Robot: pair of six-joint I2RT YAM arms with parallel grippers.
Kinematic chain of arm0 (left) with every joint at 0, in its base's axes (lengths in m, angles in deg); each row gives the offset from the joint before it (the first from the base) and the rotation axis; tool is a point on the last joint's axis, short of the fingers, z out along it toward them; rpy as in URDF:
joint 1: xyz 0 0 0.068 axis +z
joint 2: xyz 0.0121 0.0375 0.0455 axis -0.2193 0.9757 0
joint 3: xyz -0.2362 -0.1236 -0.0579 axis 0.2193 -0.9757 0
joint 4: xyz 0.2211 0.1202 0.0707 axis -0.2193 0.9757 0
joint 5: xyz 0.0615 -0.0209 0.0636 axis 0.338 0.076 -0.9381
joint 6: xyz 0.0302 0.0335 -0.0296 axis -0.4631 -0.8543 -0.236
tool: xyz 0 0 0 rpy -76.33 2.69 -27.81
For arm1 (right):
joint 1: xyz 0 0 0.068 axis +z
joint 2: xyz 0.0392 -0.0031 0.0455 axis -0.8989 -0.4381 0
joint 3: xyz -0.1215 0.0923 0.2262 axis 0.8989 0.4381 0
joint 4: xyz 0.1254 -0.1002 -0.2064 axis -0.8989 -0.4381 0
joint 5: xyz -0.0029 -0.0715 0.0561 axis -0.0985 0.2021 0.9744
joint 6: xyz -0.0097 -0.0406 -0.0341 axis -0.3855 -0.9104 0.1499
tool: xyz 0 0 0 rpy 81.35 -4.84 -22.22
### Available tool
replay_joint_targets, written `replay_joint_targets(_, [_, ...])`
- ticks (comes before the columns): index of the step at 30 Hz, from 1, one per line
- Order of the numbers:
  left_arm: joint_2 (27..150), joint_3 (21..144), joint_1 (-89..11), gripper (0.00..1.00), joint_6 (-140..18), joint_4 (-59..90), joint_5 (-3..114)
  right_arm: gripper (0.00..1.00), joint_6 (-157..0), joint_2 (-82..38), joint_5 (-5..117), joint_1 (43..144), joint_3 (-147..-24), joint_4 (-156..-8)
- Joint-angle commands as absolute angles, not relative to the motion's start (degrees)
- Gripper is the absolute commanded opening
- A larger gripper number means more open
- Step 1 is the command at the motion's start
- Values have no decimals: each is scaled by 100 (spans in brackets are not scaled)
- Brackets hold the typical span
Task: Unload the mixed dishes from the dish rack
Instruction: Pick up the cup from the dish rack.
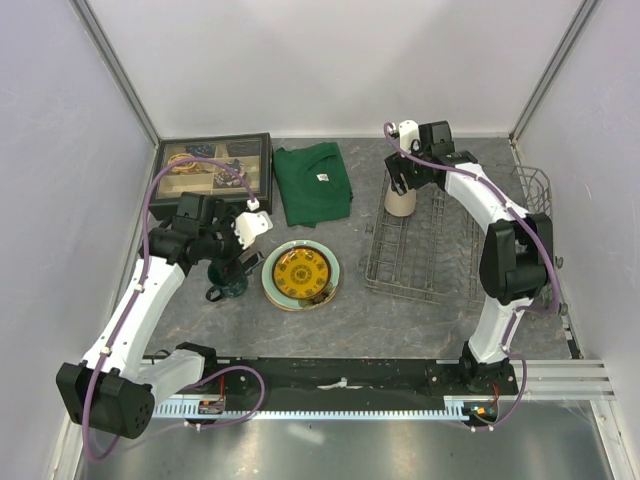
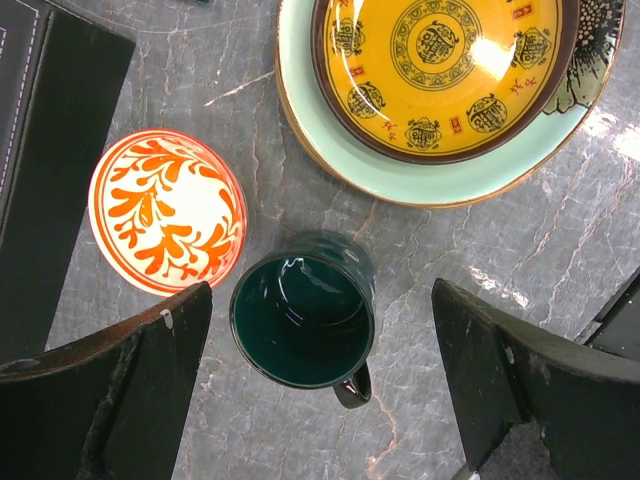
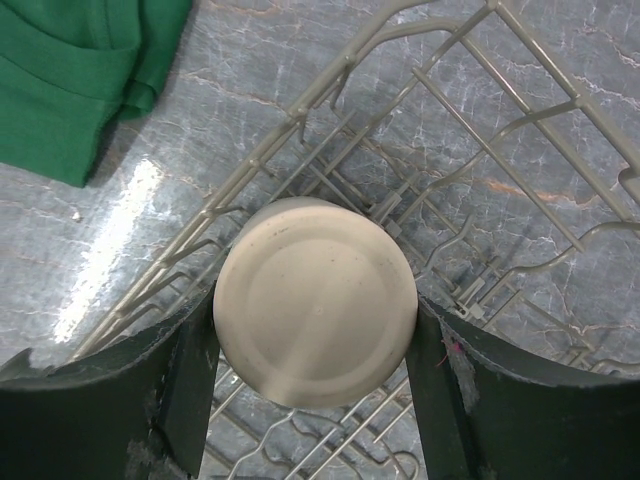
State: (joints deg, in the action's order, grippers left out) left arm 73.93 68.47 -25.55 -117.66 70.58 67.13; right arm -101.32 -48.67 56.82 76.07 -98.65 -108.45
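A beige tumbler (image 3: 315,300) stands upside down in the far left corner of the grey wire dish rack (image 3: 480,140), also seen from above (image 1: 430,250). My right gripper (image 3: 313,335) is shut on the tumbler (image 1: 400,205), one finger pressed on each side. On the table left of the rack, a dark green mug (image 2: 303,320) stands upright, handle toward the camera. My left gripper (image 2: 322,388) hovers over it, open and touching nothing. A red-and-white bowl (image 2: 167,210) sits beside the mug. The small yellow plate (image 2: 445,70) lies on the pale green plate (image 2: 330,150).
A folded green cloth (image 1: 313,182) lies at the back, left of the rack. A black compartmented tray (image 1: 215,165) fills the back left corner. The stacked plates (image 1: 300,273) sit mid-table between the arms. White walls close in the table.
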Motion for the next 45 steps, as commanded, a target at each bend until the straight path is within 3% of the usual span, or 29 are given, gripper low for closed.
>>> replay_joint_targets(1, [7428,6877,-2567,97,-11552,6784,6928,54,-9981,-4468,5848,7624,-10201,-10864])
replay_joint_targets(15, [7481,7149,-2567,97,-11078,6424,7271,53,-9841,-4029,5523,7624,-10737,-11321])
replay_joint_targets(23, [7428,7238,-2567,96,-10253,5240,8044,55,-9569,-3510,5531,7580,-10939,-11612])
replay_joint_targets(36, [7797,7299,-2567,95,-8073,2717,8976,51,-7697,-3509,9571,6473,-10834,-11445])
replay_joint_targets(42, [8316,7571,-2602,93,-7089,2030,9196,48,-6321,-3466,11382,6437,-10168,-10120])
replay_joint_targets(45, [8413,7598,-2681,91,-6684,1547,9188,47,-5379,-3300,11796,6437,-9581,-8628])
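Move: The right fingers already grip the upturned cup, its middle about 3 cm below them; the rack's middle lies some 15 cm right and 7 back. The open left gripper waits roughly 38 cm to the left and 18 back, the green cloth 22 left and 5 ahead. From the left hand the cup is about 18 cm ahead and 38 right, with the plate stack 13 right and 2 back, the cloth 17 right and 20 ahead. Right hand lifts the gripped cup about 18 cm, mouth tilting left; open left hand rises forward-right towards it. ##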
